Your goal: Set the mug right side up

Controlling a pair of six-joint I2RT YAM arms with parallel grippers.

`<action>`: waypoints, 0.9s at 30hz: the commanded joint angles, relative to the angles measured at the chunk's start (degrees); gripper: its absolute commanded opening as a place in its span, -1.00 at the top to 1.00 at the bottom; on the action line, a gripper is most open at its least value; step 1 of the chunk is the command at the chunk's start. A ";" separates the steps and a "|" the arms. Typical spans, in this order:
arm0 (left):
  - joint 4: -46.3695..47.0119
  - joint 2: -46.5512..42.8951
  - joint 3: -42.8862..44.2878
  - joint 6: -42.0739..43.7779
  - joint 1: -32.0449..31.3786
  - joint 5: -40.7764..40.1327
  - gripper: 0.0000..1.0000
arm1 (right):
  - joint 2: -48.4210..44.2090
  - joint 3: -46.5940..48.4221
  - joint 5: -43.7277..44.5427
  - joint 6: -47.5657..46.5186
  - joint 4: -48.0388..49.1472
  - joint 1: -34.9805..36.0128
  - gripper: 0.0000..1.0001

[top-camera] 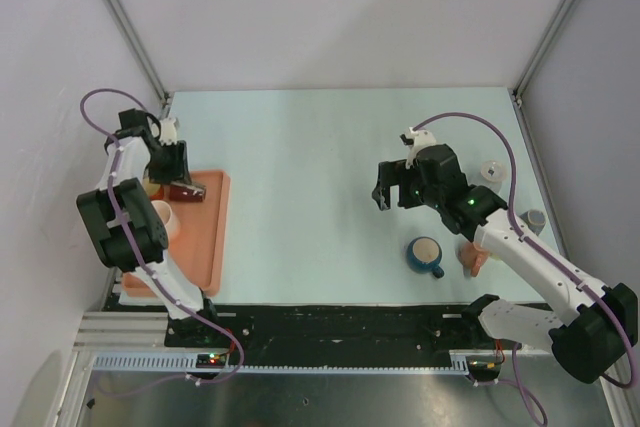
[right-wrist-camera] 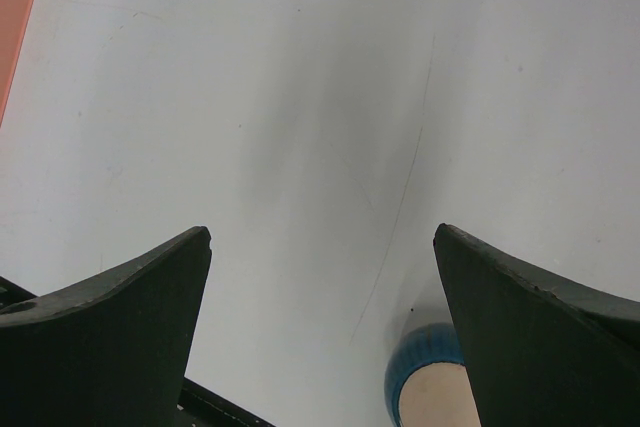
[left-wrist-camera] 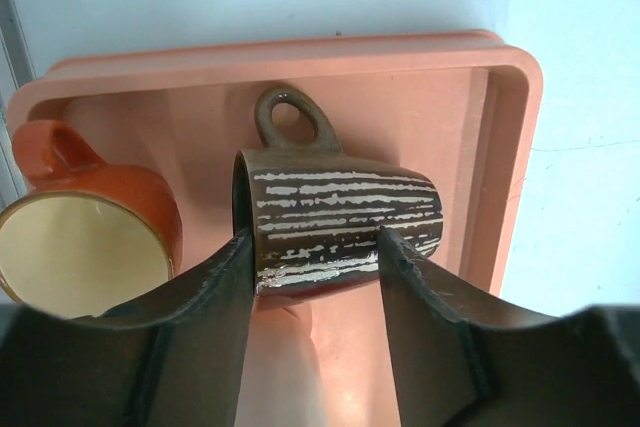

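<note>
A brown mug with white stripes (left-wrist-camera: 340, 207) lies on its side in the orange tray (left-wrist-camera: 510, 147), its handle pointing to the far side and its mouth toward the left. From above, the mug (top-camera: 186, 192) shows as a dark shape near the tray's (top-camera: 215, 237) far end. My left gripper (left-wrist-camera: 315, 242) hovers over the mug's near side, the jaws apart, each fingertip overlapping the mug's lower edge. The mug's striped body shows between the fingers. My right gripper (top-camera: 385, 197) hangs wide open over the bare table, holding nothing.
An upright orange mug (left-wrist-camera: 90, 227) with a cream inside stands in the tray to the left of the brown one. A blue mug (top-camera: 426, 255) stands upside down near the right arm, next to a pinkish object (top-camera: 475, 257). A white piece (top-camera: 492, 171) and a grey cup (top-camera: 534, 218) sit at the right edge.
</note>
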 commanded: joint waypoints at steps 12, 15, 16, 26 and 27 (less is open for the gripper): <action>-0.50 -2.72 -5.82 0.15 -0.10 8.11 0.99 | -2.51 0.14 2.33 1.65 0.61 -1.50 -0.99; -0.47 -6.43 -6.78 3.19 -2.37 4.27 1.00 | -3.05 0.12 2.68 1.57 0.19 -1.83 -0.99; -0.39 -7.95 -7.47 4.84 -3.77 2.59 0.99 | -3.24 0.13 2.74 1.55 0.04 -1.93 -0.99; 12.25 -20.87 -16.97 12.75 -7.65 -6.59 1.00 | -3.61 0.08 2.16 1.37 1.25 -2.43 -0.99; 12.74 -21.23 -17.31 13.22 -7.69 -6.58 1.00 | -3.61 0.12 2.00 1.31 1.45 -2.45 -0.99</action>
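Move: The dark striped mug lies on its side in the tray, its middle about 2 cm right of the left hand, level fore and aft, and some 4 cm below. The orange mug lies about 9 cm to that hand's left; the cream mug is roughly 8 cm back and 4 cm left, both some 4 cm lower. From the right hand, the striped mug is about 58 cm left, 7 cm ahead and 15 cm below. Rightward and slightly up and forward at first, the left hand shuts its half-open fingers completely, then sweeps back and farther right, ending about 5 cm to the right and 3.5 cm back, its wrist turning some 15 degrees clockwise. The shut fingertips end close against the far side of the striped mug, bearing it back towards the arm. ##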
